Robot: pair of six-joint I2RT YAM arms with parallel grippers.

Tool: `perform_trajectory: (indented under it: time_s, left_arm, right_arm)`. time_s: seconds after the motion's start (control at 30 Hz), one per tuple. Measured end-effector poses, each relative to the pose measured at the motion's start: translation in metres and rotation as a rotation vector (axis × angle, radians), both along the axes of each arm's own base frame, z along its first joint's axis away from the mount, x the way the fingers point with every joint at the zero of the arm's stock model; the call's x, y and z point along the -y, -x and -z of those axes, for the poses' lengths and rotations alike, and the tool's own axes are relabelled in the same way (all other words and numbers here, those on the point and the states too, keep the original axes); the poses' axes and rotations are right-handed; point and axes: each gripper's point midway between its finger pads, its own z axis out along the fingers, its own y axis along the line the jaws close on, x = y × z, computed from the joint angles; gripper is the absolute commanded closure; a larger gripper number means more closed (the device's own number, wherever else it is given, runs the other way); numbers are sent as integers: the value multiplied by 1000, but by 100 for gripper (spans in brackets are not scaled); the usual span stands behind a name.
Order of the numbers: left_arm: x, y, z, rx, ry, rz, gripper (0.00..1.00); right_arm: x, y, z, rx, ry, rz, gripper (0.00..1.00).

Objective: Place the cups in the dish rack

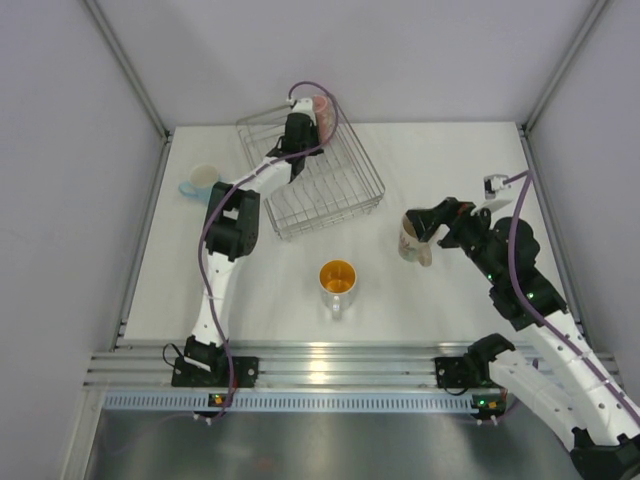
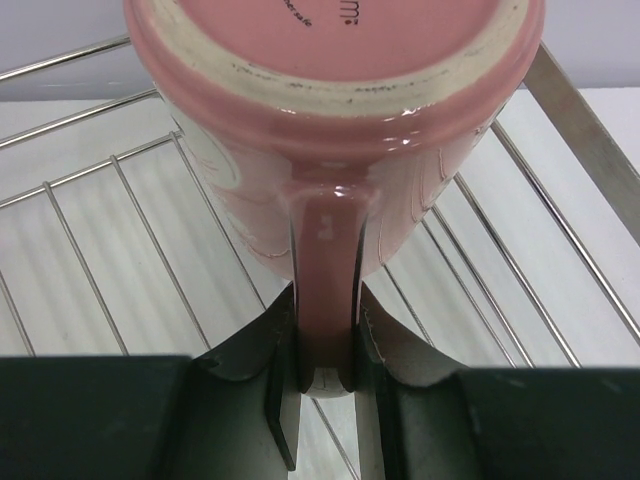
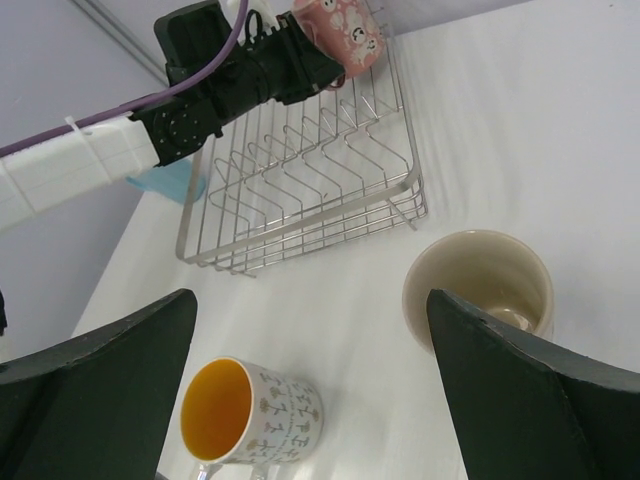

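Observation:
My left gripper (image 2: 327,350) is shut on the handle of a pink cup (image 2: 340,120). The cup hangs bottom toward the camera over the wire grid of the dish rack (image 2: 100,250). From above, this pink cup (image 1: 322,108) is at the far corner of the dish rack (image 1: 340,190). A cream-tan cup (image 1: 413,240) stands right of the rack, with my right gripper (image 1: 425,225) open well above it. In the right wrist view the cream-tan cup (image 3: 478,285) sits by the right finger. A speckled mug (image 1: 338,280) with an orange inside stands at table centre.
A light blue cup (image 1: 200,180) stands left of the rack, beside the left arm's elbow. The speckled mug (image 3: 250,410) lies between my right fingers' lines of view, below the rack (image 3: 300,190). Grey walls close in the table at the back and sides.

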Motion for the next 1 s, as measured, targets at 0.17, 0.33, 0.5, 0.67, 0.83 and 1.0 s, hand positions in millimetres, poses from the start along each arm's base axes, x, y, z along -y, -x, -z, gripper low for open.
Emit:
perform_trajectory:
  time_s: [0.17,0.33,0.5,0.67,0.83,1.0]
  left_arm:
    - [3,1,0,2,-1,20,68]
    - [8,-7,-22,83,24,29,53]
    - [9,-9,-37,126,40,35,49]
    - [6,1,-49,130,41,34,43]
    - [-3,22,-72,135,42,29,38]
    - [-17,53,-109,147,57,7,24]
  right_arm:
    - [0,-1,2,-6,3,2,1]
    - [-1,-2,4,-12,6,2,1]
    - [0,-1,2,-7,2,2,1]
    - [2,1,-1,-6,3,7,0]
    - [2,-1,-3,-30,38,5,1]
    - [0,-10,-1,-64,129,-10,1]
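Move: My left hand still pinches the handle of the pink cup, which sits upside down in the far right corner of the dish rack, its middle about 7 cm ahead of the hand and 2 cm right, nearly level. The rack's middle is some 5 cm back, 3 cm left and 5 cm below; the blue cup stands about 33 cm left, 9 cm back and 5 cm below. From my right hand the pink cup is roughly 46 cm ahead, 26 cm left, 17 cm below. I let go of the pink cup's handle with my left hand, spreading the fingers wide as I rise and tipping their ends up slightly. The first few centimetres go nearly straight up with a touch of forward; then, still rising, I draw back from the cup, ending about 11 cm higher and 5 cm back, fingers still opening. ##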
